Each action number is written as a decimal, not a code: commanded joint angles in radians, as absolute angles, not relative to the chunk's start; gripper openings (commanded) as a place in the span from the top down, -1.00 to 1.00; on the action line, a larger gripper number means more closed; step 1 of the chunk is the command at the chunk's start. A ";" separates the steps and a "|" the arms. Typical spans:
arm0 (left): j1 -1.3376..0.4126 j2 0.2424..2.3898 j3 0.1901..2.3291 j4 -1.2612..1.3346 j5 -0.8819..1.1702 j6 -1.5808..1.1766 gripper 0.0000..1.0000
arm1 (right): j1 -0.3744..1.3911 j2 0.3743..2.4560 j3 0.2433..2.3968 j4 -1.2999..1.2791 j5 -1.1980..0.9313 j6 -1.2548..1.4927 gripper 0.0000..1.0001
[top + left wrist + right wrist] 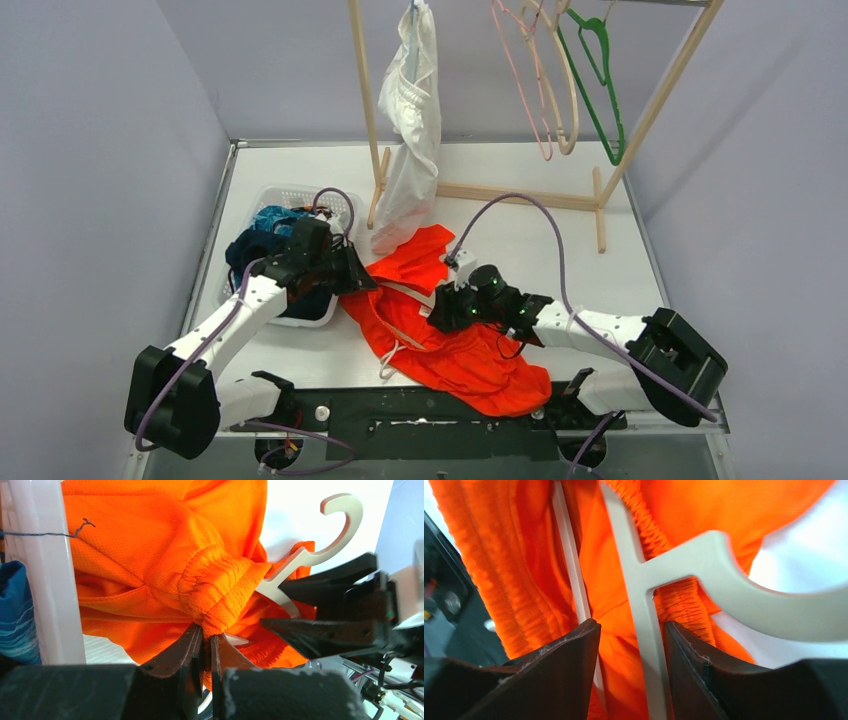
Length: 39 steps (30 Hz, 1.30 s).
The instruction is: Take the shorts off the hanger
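The bright orange shorts (455, 350) lie spread on the table between the two arms, still threaded on a white hanger (310, 555). My left gripper (355, 280) is shut on a bunched piece of the orange waistband (220, 595); in the left wrist view its fingertips (207, 635) pinch the fabric tightly. My right gripper (440, 305) is open. Its fingers (631, 630) straddle the hanger's straight bar (644, 610) and some orange cloth (524, 555), with a gap left on one side. A white pair of shorts (412, 110) hangs on the rack at the back.
A white basket (285, 195) at the left holds teal-blue shorts (270, 222) and dark navy shorts (245, 250); its wall (45, 580) stands close to my left gripper. The wooden rack (520, 195) carries bare pink (530, 80) and green (600, 70) hangers.
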<state>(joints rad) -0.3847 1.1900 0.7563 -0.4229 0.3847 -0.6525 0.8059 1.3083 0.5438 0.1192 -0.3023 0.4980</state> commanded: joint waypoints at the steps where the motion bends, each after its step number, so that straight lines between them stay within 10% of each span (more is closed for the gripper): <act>1: -0.388 1.142 0.793 -0.408 0.376 -0.661 1.00 | 0.920 1.276 0.508 0.203 -0.145 0.336 0.03; 9: -0.388 1.123 0.825 -0.458 0.350 -0.617 1.00 | 0.947 1.180 0.511 0.165 0.006 0.244 0.79; 16: -0.337 1.163 1.024 -0.646 0.228 -0.456 1.00 | 0.949 0.915 0.429 0.104 -0.268 -0.009 1.00; 23: -0.301 1.244 1.103 -0.660 0.205 -0.524 1.00 | 0.964 0.772 0.563 -0.247 -0.161 -0.099 1.00; 39: -0.162 1.270 0.988 -0.609 0.399 -0.504 1.00 | 0.971 0.422 0.461 -0.157 -0.164 -0.136 1.00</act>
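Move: Right at the right fingertips lies the beige hanger: its middle is about 1 cm ahead, 1 cm to the left and 2 cm below, one shoulder bar already between the open fingers. The waistband fold the left hand keeps pinched is some 12 cm to the left and 7 cm farther out. From the left hand the hanger's middle lies about 11 cm right and 6 cm back; the basket's middle stands 18 cm left and 7 cm ahead. Dipping back and down about 2 cm, the right hand closes on the hanger's shoulder bar, then lifts it some 14 cm while drawing back and to its right, away from the left hand, tipping its fingers up roughly 45 degrees. The left hand keeps its pinch on the waistband, jerks up and a little forward, then eases partly down and left towards the basket. ##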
